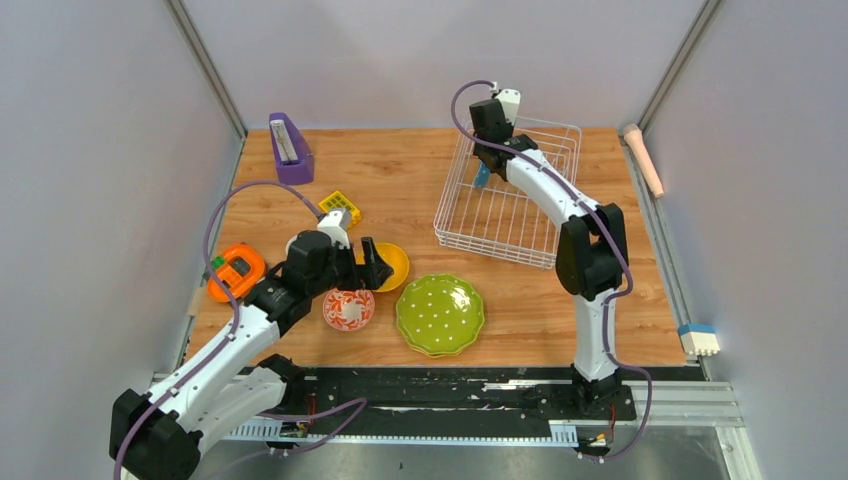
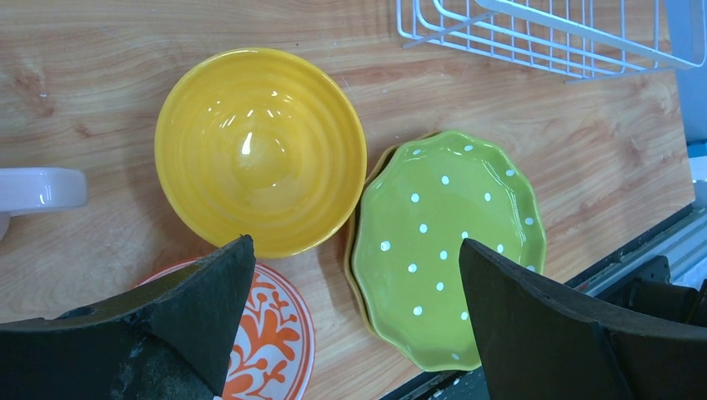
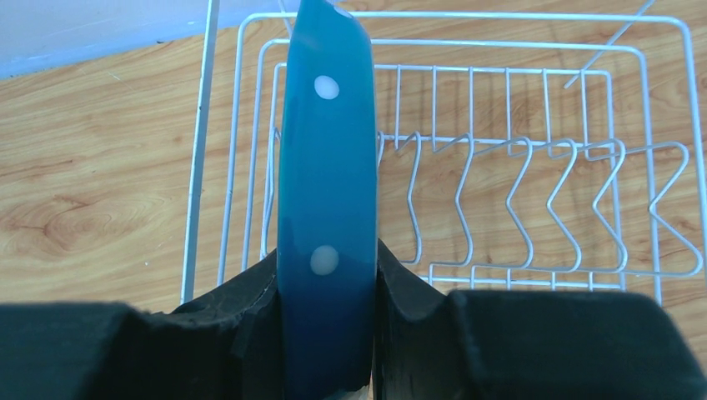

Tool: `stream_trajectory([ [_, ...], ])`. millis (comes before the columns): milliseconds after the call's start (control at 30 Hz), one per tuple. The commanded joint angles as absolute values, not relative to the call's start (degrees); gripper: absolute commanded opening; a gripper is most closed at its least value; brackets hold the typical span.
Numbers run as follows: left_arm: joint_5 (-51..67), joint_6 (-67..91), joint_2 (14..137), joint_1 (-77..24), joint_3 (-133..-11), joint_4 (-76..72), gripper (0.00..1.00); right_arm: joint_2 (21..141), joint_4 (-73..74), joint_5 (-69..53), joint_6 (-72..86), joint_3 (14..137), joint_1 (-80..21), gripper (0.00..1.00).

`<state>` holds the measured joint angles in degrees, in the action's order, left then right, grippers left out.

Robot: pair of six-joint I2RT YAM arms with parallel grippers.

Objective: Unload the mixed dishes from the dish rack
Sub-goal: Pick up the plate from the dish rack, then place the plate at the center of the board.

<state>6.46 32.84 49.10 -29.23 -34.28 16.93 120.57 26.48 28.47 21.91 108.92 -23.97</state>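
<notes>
My right gripper point(image 3: 327, 267) is shut on the rim of a blue white-dotted plate point(image 3: 327, 167), which stands on edge at the left end of the white wire dish rack point(image 3: 500, 150). From above, that gripper point(image 1: 483, 175) reaches into the rack point(image 1: 510, 215) at its far left corner. My left gripper point(image 2: 357, 246) hangs open and empty over the table. Below it sit a yellow bowl point(image 2: 260, 150), a red-and-white patterned bowl point(image 2: 271, 342) and a green dotted plate point(image 2: 450, 242) stacked on a yellow plate point(image 2: 351, 267).
A purple wedge holder point(image 1: 290, 148) stands at the back left. A yellow grid block point(image 1: 340, 207) and an orange round gadget point(image 1: 236, 271) lie to the left. A pink stick point(image 1: 643, 158) and a blue-and-white block point(image 1: 699, 338) sit off the right edge.
</notes>
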Motion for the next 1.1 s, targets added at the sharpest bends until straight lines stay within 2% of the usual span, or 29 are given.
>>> stream_trajectory([
  [0, 4.96, 32.34, 48.25, -29.18, -34.91, 16.46, 1.0, 112.84, 20.01, 35.41, 18.16, 114.3, -24.81, 0.0],
  [400, 4.23, 32.72, 48.25, -29.15, -34.84, 16.56, 1.0, 98.77, 16.36, 32.51, 16.83, 107.12, -25.4, 0.0],
  [533, 4.17, 33.23, 47.54, -29.17, -34.71, 16.65, 1.0, 91.89, 15.57, 28.52, 18.45, 101.41, -25.4, 0.0],
  [833, 3.34, 33.83, 45.04, -29.18, -34.25, 16.74, 1.0, 71.37, 14.95, 3.86, 28.06, 81.78, -25.4, 0.0],
  [1067, 3.19, 34.2, 42.27, -29.17, -33.83, 16.8, 1.0, 57.71, 13.78, -23.32, 37.68, 63.75, -25.4, 0.0],
])
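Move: The right hand already grips the blue plate's upper edge, in the rack's far left part; the rack's middle is some 11 cm back, 5 cm right and 12 cm down. The green-topped plate stack lies about 38 cm back, 14 cm left and 16 cm below that hand; the yellow bowl stands roughly 10 cm beyond the stack and 11 cm left of it. From the left hand the stack is about 6 cm back, 13 cm right and 15 cm down. Keeping its pinch on the blue plate's edge, the right hand draws the plate up out of the rack by about 18 cm, then swings back some 23 cm over the rack towards the plate stack, sinking a little at the end. Meanwhile the wrist rolls its left side up and turns counter-clockwise, each by 25 to 30 degrees. ##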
